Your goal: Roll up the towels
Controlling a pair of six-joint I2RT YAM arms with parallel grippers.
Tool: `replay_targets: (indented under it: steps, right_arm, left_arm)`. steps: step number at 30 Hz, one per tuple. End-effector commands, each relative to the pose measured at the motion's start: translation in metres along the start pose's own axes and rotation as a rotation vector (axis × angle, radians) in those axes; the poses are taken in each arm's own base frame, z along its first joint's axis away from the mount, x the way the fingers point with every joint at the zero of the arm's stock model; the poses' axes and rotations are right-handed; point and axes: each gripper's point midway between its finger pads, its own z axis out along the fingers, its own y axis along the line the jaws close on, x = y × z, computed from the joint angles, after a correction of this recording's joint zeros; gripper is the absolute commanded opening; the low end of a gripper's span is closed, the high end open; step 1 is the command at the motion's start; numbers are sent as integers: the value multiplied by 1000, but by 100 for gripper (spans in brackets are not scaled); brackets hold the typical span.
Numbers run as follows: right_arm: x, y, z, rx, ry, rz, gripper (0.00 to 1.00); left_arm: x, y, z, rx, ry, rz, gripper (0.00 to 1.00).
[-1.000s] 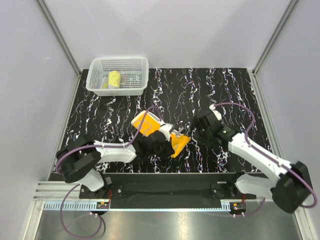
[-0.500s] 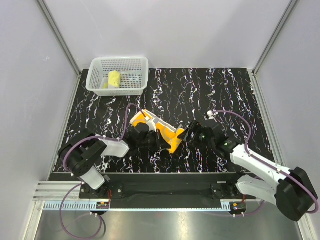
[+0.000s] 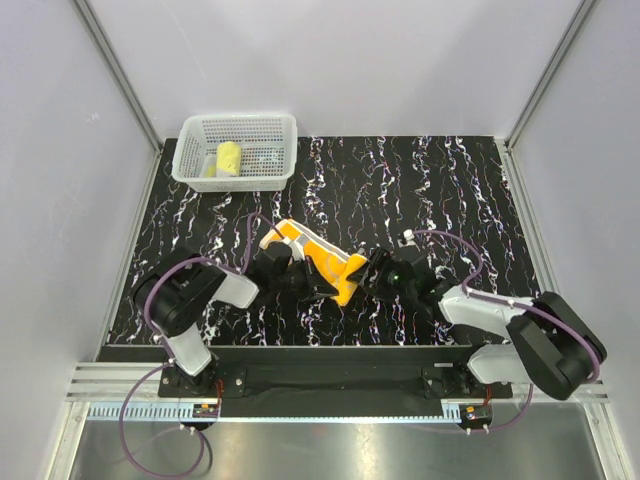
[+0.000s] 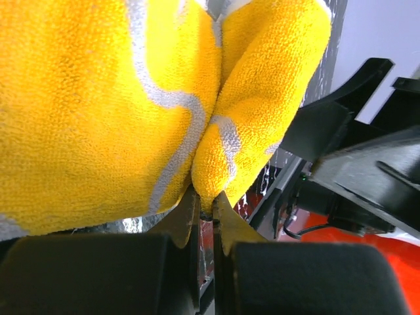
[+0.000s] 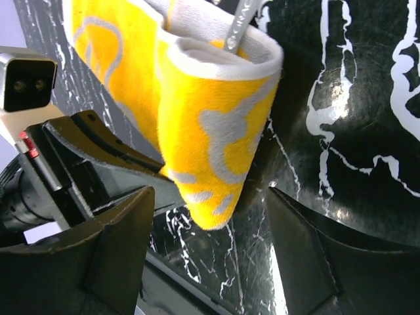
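The orange towel (image 3: 322,260) with pale line marks lies partly folded and bunched on the black marbled table, between my two grippers. My left gripper (image 3: 300,277) is shut on a fold of it; the left wrist view shows the cloth (image 4: 98,98) pinched between the closed fingertips (image 4: 207,205). My right gripper (image 3: 378,268) is at the towel's right end and stands open. In the right wrist view the folded end (image 5: 213,144) hangs between its spread fingers (image 5: 118,252), touching neither. The pale yellow towel (image 3: 229,158) lies rolled in the basket.
The white mesh basket (image 3: 240,118) stands at the table's back left corner. Grey walls and metal rails close in the table on three sides. A black bar (image 3: 330,372) carrying both arm bases runs along the near edge.
My right gripper has moved left and down to the towel's right end, its jaws narrowing slightly. My left gripper has moved only a little, keeping its hold, and the towel lies about where it was.
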Motion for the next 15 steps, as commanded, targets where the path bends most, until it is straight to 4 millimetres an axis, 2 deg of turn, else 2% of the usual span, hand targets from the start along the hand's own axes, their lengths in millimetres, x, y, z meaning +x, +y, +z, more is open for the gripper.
replay_targets:
  steps: [1,10,12,13,15]
  right_arm:
    - [-3,16,9,-84,-18,18,75]
    - [-2,8,29,-60,-9,12,68]
    - [-1,6,34,-58,-8,13,63]
    - [-1,6,35,-60,-7,13,55]
    - [0,3,39,-59,-3,14,50]
  left_arm:
    - [-1,-4,2,44,16,-35,0]
    - [-5,-4,5,49,25,-45,0]
    - [-5,-4,5,48,25,-44,0]
    - [-5,-5,5,50,26,-41,0]
    - [-6,-5,5,52,23,-34,0]
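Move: The thick rolled end of the orange towel lies about 3 cm ahead of my open right hand, 3 cm to its left and 3 cm below. The towel's grey tag is some 6 cm ahead of that hand and 1 cm left, and the unrolled stretch is centred about 9 cm ahead and 13 cm left. From my left hand, already shut on the towel, the roll's middle is about 3 cm ahead and 2 cm right, at roughly the same height. I bring my right hand down about 3 cm, easing forward and left as well, so that its fingers straddle the rolled end, and close them from wide to about half open around the roll, one fingertip coming against the orange cloth. Meanwhile my left hand keeps its pinch on the roll's lower edge almost in place, settling about half a centimetre. ##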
